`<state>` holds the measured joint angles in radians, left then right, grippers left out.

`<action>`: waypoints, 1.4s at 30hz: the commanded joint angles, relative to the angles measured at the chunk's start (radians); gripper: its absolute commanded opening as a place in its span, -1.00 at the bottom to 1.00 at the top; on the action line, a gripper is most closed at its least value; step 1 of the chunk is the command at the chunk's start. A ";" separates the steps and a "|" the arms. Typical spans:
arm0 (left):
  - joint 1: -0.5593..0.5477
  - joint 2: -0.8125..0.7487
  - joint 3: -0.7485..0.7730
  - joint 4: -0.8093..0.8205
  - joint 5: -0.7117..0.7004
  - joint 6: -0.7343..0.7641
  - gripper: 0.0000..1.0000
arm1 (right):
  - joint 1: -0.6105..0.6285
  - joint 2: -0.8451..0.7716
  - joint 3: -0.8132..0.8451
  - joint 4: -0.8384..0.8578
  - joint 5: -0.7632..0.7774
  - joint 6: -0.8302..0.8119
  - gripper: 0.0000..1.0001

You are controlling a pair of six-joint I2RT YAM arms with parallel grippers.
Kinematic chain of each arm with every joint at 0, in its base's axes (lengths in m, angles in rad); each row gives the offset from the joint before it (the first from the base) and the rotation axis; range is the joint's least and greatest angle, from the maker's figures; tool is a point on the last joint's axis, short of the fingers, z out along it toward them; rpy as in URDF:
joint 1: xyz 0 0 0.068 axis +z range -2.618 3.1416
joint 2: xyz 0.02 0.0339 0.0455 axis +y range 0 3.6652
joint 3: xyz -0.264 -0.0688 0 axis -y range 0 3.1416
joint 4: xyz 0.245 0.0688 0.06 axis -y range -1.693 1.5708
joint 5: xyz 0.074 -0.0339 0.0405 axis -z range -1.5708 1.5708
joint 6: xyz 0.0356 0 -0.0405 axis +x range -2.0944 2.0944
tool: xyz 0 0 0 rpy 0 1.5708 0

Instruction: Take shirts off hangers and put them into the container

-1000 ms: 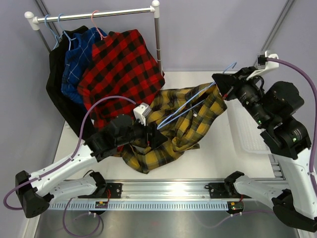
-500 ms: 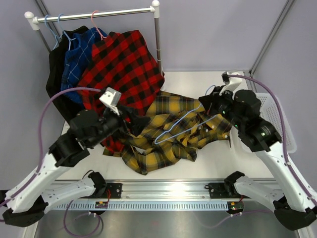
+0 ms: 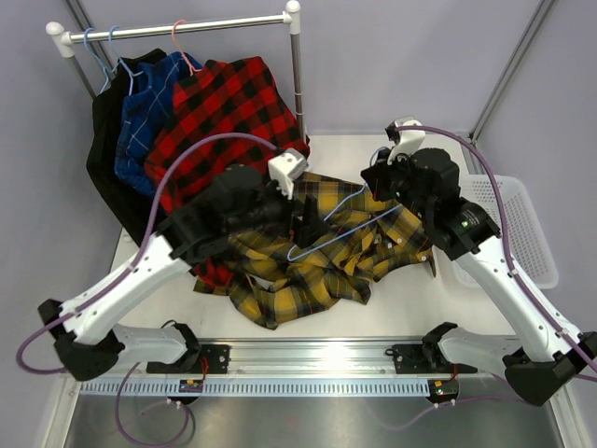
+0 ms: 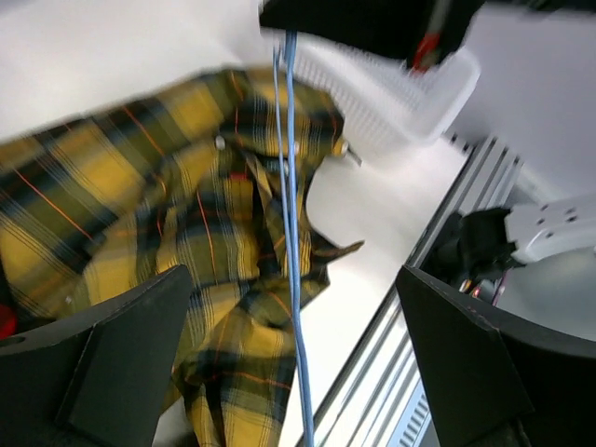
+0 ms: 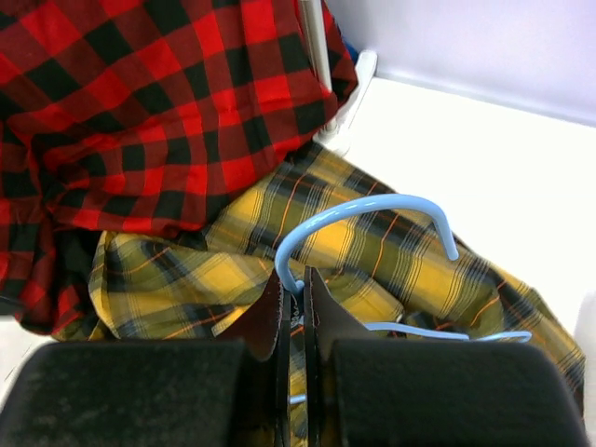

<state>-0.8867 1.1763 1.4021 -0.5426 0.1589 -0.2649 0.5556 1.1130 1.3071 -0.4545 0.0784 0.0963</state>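
The yellow-and-black plaid shirt (image 3: 326,271) (image 4: 140,205) (image 5: 214,270) lies crumpled on the table, a light blue hanger (image 3: 333,231) (image 4: 291,223) (image 5: 372,207) held in the air above it. My right gripper (image 3: 371,187) (image 5: 293,279) is shut on the hanger's neck just below the hook. My left gripper (image 3: 303,219) (image 4: 303,363) is open over the shirt, and the hanger's wire runs between its fingers without touching them. The red plaid shirt (image 3: 224,121) (image 5: 140,102), the blue one (image 3: 140,121) and the black one (image 3: 104,149) hang at the back left. The white container (image 3: 522,224) (image 4: 400,93) stands on the right.
A silver rail (image 3: 177,28) with white ends carries a pink hanger (image 3: 182,45) and light blue hangers (image 3: 98,51). Its upright post (image 3: 297,84) stands just behind the yellow shirt. A metal track (image 3: 317,359) runs along the table's near edge.
My right gripper has carried the hanger down and to the left, and the yellow shirt has slumped onto the table. My left gripper has swung up and right until it straddles the hanger's wire.
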 commanded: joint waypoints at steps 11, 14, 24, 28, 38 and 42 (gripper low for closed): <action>-0.032 0.103 0.034 -0.011 0.015 0.036 -0.19 | 0.027 0.025 0.118 0.085 0.043 -0.070 -1.00; -0.034 0.094 0.028 -0.011 -0.027 0.049 -0.80 | 0.029 0.031 0.118 0.088 0.035 -0.061 -1.00; -0.032 -0.004 -0.043 -0.011 -0.175 0.089 -1.00 | 0.029 -0.011 0.149 0.013 -0.061 0.003 0.02; -0.032 -0.053 -0.095 -0.011 -0.216 0.066 -1.00 | 0.029 -0.064 0.156 -0.030 -0.118 0.034 0.88; -0.032 -0.210 -0.195 -0.095 -0.479 -0.039 -1.00 | 0.029 -0.254 0.077 -0.180 -0.187 0.103 0.99; -0.023 -0.279 -0.180 -0.166 -0.632 -0.047 -1.00 | 0.029 -0.303 0.023 -0.207 -0.146 0.103 0.99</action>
<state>-0.9157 0.9539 1.2011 -0.6930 -0.2825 -0.2810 0.5751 0.8284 1.3663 -0.6121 -0.0723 0.1825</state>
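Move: The empty, open left hand has the hanger's lower left end about 5 cm below it and 2 cm to its right. The hook, some 10 cm ahead and 12 cm right, is already pinched by the right hand, from which that lower end lies roughly 10 cm back, 10 cm left and 5 cm down. The yellow plaid shirt is heaped about 25 cm below the left hand, 6 cm ahead and 3 cm right; the red shirt hangs about level, 15 cm ahead and 17 cm left. Down about 5 cm goes the open left hand, closing on the thin hanger wire near its lower end while the right, still pinching the hook, rises some 4 cm. Once the left has its grip, the right opens wide, lets go and backs off up and towards its base. The left then carries the hanger to its left, clear of the right hand, turning counter-clockwise. ##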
